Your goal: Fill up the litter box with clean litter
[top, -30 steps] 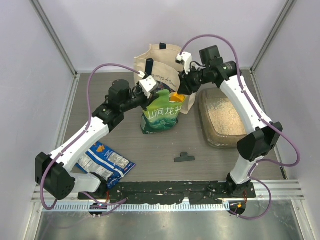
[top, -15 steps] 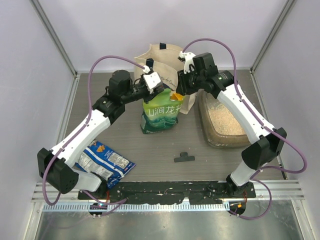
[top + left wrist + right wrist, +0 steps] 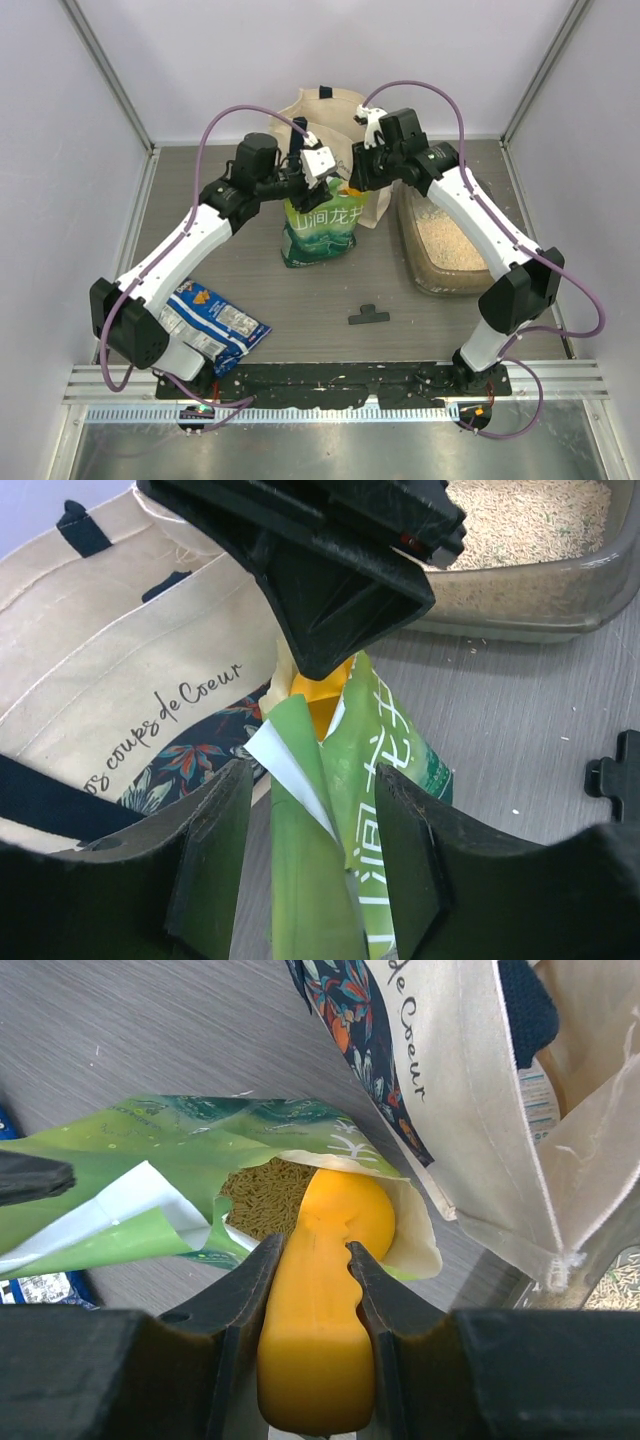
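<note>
The litter box (image 3: 440, 285) stands at the right, holding pale beige litter (image 3: 445, 235); it also shows in the left wrist view (image 3: 540, 590). A green-and-white pouch (image 3: 322, 228) stands open in front of the tote bag (image 3: 325, 120). My right gripper (image 3: 355, 180) is shut on an orange scoop (image 3: 320, 1300). The scoop's bowl is inside the pouch's mouth, over olive pellets (image 3: 265, 1195). My left gripper (image 3: 310, 850) is open, its fingers either side of the pouch's folded top edge (image 3: 330, 810).
A blue snack bag (image 3: 210, 322) lies at the front left. A black clip (image 3: 368, 315) lies on the table in front of the pouch. The cream tote (image 3: 480, 1090) stands close behind both grippers. Walls enclose the table on three sides.
My left gripper has moved right and back along the pouch's top. My right gripper has shifted left, bringing the scoop into the pouch's mouth.
</note>
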You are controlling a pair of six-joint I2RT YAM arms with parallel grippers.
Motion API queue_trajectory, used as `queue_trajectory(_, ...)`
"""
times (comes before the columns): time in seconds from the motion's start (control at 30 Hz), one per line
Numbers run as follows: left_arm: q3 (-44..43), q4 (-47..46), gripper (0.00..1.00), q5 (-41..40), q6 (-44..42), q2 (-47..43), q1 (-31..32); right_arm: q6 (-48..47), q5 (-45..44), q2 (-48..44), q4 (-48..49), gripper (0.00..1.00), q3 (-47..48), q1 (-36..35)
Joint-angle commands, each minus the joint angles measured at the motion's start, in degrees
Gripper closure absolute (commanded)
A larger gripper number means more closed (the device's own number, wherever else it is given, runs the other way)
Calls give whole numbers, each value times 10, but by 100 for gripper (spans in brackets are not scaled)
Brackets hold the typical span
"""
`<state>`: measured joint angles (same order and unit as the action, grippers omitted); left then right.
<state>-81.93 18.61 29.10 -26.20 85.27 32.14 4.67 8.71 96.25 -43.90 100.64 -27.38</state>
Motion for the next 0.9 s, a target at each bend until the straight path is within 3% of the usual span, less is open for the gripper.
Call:
queue_trajectory(0.0,-40,63,44,4,-20,10,2,5,-25,19,-12,99,-23,1)
queue_trajectory(0.4,-59,107,45,-91,-96,57,8,53,34,58,7,99,-62,3)
queue_trajectory(0.73,-69,122,100,-64,-95,61,8,120,169,121,36,99,-34,55)
queue_trajectory(0.87,-66,92,100,-76,-90,58,8,138,244,122,52,99,-52,81)
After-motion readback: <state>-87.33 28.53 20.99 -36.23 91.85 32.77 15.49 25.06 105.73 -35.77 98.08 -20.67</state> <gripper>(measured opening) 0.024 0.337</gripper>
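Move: The rim flap of the clean litter bag stands just under the left hand's open fingers, about 2 cm ahead, 1 cm to the left and 4 cm lower; the tote bag is roughly 14 cm ahead, 1 cm right and 15 cm down. The right hand holds the scoop; from it the bag's mouth lies some 4 cm ahead, 4 cm left and 8 cm below. The litter box is about 5 cm back, 18 cm right and 22 cm down from the right hand. The left fingers come down around the litter bag's upstanding flap and pinch it shut, after a drop of about 5 cm with a little forward travel and a slight roll. Meanwhile the right hand, keeping its grip on the yellow scoop, drives the bowl down and then also forward, nearly 6 cm lower, into the bag's mouth, tipping about 20 degrees. ##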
